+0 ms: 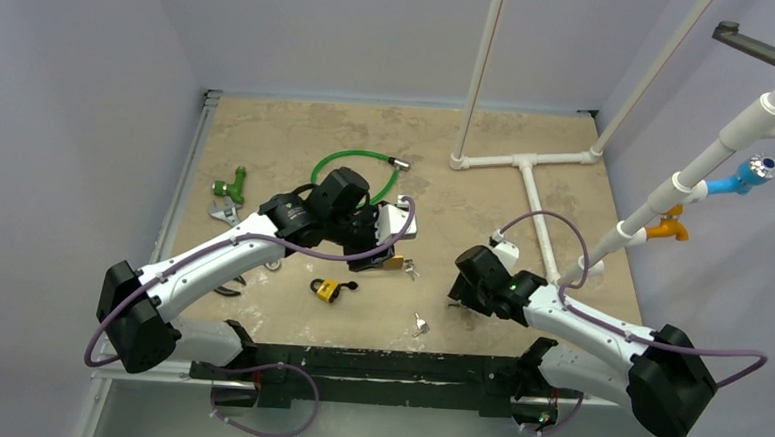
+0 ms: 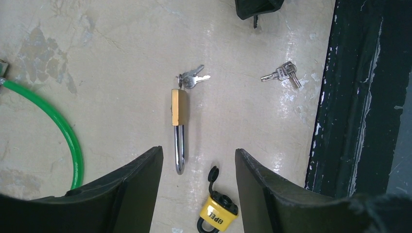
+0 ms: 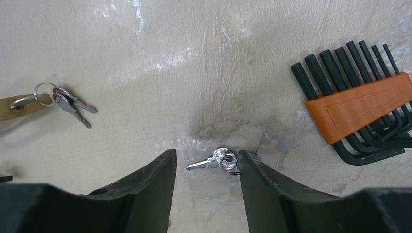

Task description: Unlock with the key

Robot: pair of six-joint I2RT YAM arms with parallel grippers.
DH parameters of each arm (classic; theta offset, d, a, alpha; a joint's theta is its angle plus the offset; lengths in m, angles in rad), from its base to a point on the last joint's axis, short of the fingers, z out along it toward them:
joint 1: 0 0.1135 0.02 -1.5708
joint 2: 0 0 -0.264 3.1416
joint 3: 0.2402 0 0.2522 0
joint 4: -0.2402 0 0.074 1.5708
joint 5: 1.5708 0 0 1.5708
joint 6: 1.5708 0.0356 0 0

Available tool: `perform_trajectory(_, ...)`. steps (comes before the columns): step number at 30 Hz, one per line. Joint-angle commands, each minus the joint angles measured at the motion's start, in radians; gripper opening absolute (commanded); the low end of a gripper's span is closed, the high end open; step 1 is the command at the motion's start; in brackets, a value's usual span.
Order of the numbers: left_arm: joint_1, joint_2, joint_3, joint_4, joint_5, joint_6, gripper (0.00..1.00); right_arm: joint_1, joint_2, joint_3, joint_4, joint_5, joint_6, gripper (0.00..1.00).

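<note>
A brass padlock (image 2: 179, 107) stands on its narrow side on the table with a bunch of keys (image 2: 192, 79) in its keyhole, its shackle pointing back between my left fingers. My left gripper (image 2: 199, 160) hovers open over that shackle and beside a yellow padlock (image 2: 218, 211). From above, the left gripper (image 1: 367, 252) sits beside the brass padlock (image 1: 393, 263). My right gripper (image 3: 208, 158) is open, and a silver key (image 3: 216, 161) on a ring lies on the table between its fingers, against the right one. The right gripper (image 1: 464, 298) partly hides that key from above.
Loose keys (image 1: 420, 325) lie near the dark front edge (image 2: 359, 97). An orange hex key set (image 3: 359, 104) lies right of my right gripper. A green cable lock (image 1: 351, 162), a wrench (image 1: 226, 210) and a white pipe frame (image 1: 527, 161) lie farther back.
</note>
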Motion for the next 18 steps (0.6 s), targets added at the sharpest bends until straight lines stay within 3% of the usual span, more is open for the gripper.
perform_trajectory(1,0.007,-0.027,0.0,0.025,0.028,0.009,0.56,-0.003,0.008,-0.015,0.002,-0.008,0.009,0.49)
perform_trajectory(18,0.007,-0.027,-0.003,0.033,0.037,-0.008,0.55,-0.001,0.027,-0.032,0.019,-0.046,-0.053,0.13)
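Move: The keys to be picked up lie almost under the right hand, about 2 cm below and 1 cm back. The hex key set stands some 8 cm to that hand's right and 2 cm farther out; the brass padlock's keys lie roughly 10 cm to its left and 7 cm ahead, and the loose keys 8 cm left and 4 cm back. From the idle left hand, the keys to be picked up are about 17 cm right, 4 cm back and 17 cm down. The right hand sinks about 1.5 cm, easing back 1 cm, while its fingers close around the key's head. ##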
